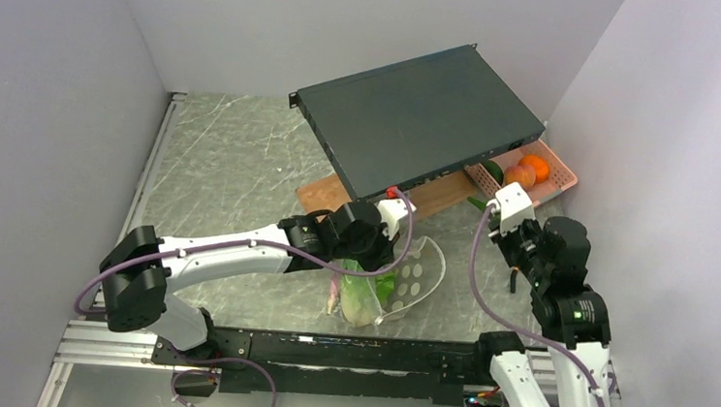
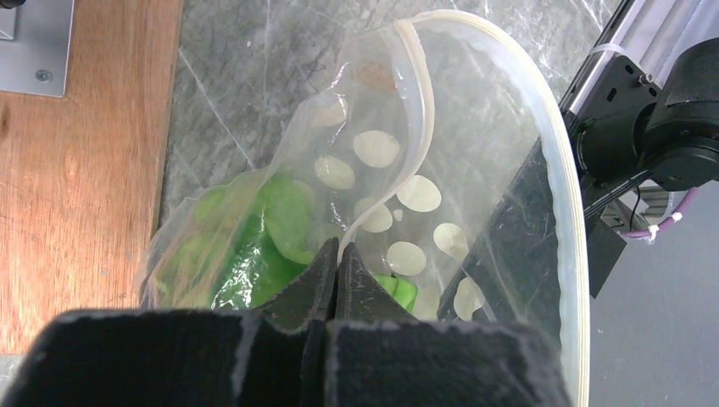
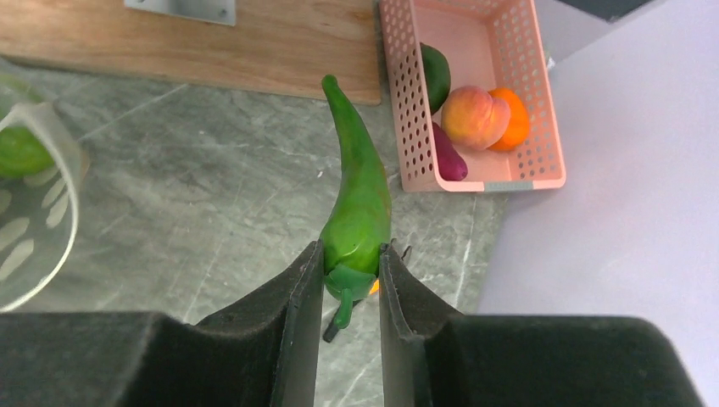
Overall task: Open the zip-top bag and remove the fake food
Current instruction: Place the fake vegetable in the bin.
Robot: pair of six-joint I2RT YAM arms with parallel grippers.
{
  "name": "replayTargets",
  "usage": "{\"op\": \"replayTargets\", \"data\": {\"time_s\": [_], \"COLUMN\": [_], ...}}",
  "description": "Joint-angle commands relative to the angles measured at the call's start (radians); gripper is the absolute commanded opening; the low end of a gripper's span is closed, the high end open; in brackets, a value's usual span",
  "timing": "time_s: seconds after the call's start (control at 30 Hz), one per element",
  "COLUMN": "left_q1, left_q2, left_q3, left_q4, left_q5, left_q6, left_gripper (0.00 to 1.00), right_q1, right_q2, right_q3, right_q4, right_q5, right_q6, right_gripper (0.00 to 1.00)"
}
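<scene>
The clear zip-top bag (image 2: 475, 127), printed with pale dots, stands with its mouth gaping wide near the table's front edge (image 1: 414, 281). My left gripper (image 2: 337, 254) is shut on the bag's rim strip, pinching one side of the mouth. Green leafy fake food (image 2: 271, 229) lies inside the bag, below the fingers. To the right of the bag, my right gripper (image 3: 350, 254) is shut on a green toy chili pepper (image 3: 360, 195) at its stem end. The pepper's tip points at the wooden board, above the tabletop.
A pink lattice basket (image 3: 407, 110) at the back right holds a peach (image 3: 475, 114), an orange (image 3: 513, 119) and other toy pieces. A wooden board (image 1: 323, 196) lies behind the bag, with a flat black box (image 1: 421, 121) propped over it. Grey walls enclose the table.
</scene>
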Motion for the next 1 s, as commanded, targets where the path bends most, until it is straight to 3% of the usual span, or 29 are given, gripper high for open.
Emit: {"op": "replayTargets", "data": {"time_s": [0.0, 0.47, 0.97], "left_q1": [0.004, 0.004, 0.004], "left_q2": [-0.049, -0.076, -0.078], "left_q3": [-0.014, -0.029, -0.023], "left_q4": [0.046, 0.066, 0.076], "left_q5": [0.016, 0.042, 0.041], "left_q6": [0.032, 0.083, 0.100], "left_gripper": [0.00, 0.00, 0.00], "right_q1": [-0.060, -0.438, -0.522], "right_q2": [0.044, 0.293, 0.577], "right_q3": [-0.026, -0.009, 0.010], "right_q4": [0.163, 0.374, 0.717], "right_q5": [0.014, -0.282, -0.295], "right_q6": [0.152, 0.427, 0.645], "right_gripper": [0.00, 0.00, 0.00]}}
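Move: Beyond the right hand, which already holds the fake green pepper, the bin's middle lies about 23 cm ahead, 12 cm to the right and 22 cm below. Inside it the avocado lies some 6 cm left of that middle, and the orange about 4 cm farther out and 3 cm right of it. The pliers are on the table, 3 cm ahead of the hand and 12 cm right. From the left hand, the bin is about 26 cm ahead, 31 cm right and 14 cm lower. Carrying the pepper out towards the bin, the right hand travels about 13 cm forward and 9 cm to its right, sinking gently by some 4 cm. On the way it rolls its left side up by roughly 35 degrees and swings clockwise; the fingers keep their pinch near the stem end. The left fingers go on holding the bag's rim. ##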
